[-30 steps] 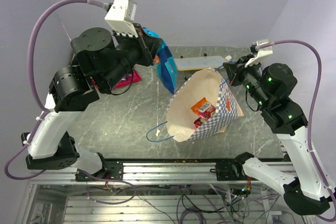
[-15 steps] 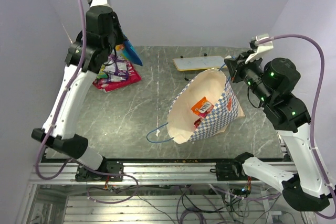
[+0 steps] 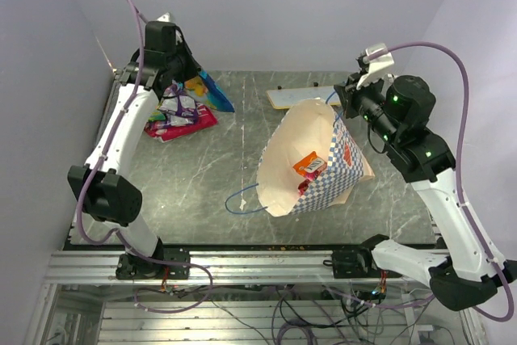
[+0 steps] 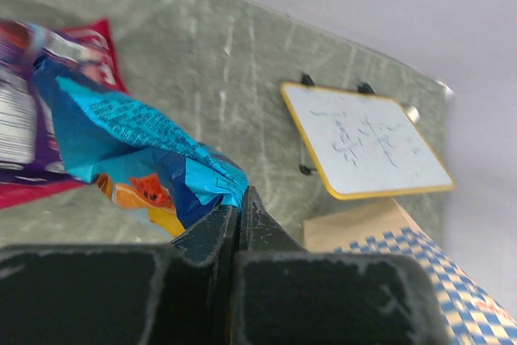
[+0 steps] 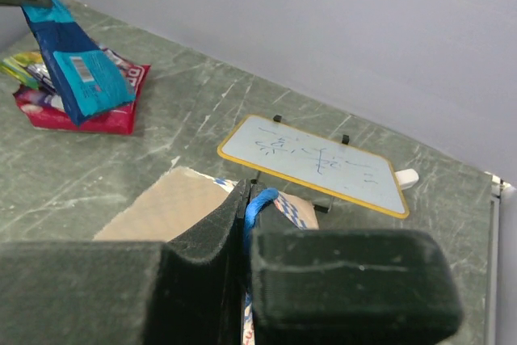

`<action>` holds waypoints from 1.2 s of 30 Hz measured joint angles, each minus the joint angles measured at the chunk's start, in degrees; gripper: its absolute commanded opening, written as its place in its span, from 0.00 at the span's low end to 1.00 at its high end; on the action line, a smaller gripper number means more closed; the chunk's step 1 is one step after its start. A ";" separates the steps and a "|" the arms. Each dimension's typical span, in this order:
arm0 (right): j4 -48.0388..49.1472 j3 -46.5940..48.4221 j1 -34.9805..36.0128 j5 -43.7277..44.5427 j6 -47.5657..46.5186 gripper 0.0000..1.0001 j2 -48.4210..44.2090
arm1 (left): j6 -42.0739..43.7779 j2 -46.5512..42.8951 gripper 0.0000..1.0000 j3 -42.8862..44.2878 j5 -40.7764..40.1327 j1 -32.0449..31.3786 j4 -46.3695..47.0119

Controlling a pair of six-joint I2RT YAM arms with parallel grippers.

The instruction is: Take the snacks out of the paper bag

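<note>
The checkered paper bag (image 3: 335,169) lies tilted on the right half of the table, its cream mouth facing left. An orange snack packet (image 3: 308,165) and a red one show inside it. My right gripper (image 3: 342,104) is shut on the bag's blue cord handle (image 5: 260,202) at the far rim. My left gripper (image 3: 184,70) is shut on the corner of a blue snack packet (image 4: 137,136), which hangs over a pile of snacks (image 3: 179,115) at the far left. That pile includes a red (image 4: 98,48) and a purple packet (image 4: 20,123).
A small whiteboard with a yellow rim (image 3: 300,97) stands on black feet at the back, just behind the bag. The bag's second blue handle (image 3: 241,201) loops onto the table in front of its mouth. A wall closes the far side.
My left arm has swung from near the bag's mouth out to the far left with the blue packet, now above the pile. My right gripper has shifted slightly left, still holding the handle.
</note>
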 measured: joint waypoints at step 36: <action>-0.28 1.64 0.00 0.31 -12.68 0.00 2.43 | 1.68 -3.61 0.61 -35.95 2.29 15.06 -9.25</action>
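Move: The blue snack bag is already pinched in the left fingers, hanging over the far end of the table. The bare patch it is going to lies roughly 16 cm back, 2 cm left and 28 cm below that hand. Beyond the patch, the red snack bag is about 3 cm back and 4 cm left of the hand, and the purple snack bag about 1 cm ahead and 6 cm left. From the right hand the patch is some 40 cm left, 2 cm back and 37 cm lower. The blue snack bag is carried down some 24 cm by the left hand and drawn back towards the robot, to the near side of the red one. The hand veers slightly right at first, then swings left, tipping about 40 degrees fingers-down; low over the table the fingers open and let go of the bag's edge. The right hand keeps its grip on the paper bag's blue handle, easing forward slightly. ##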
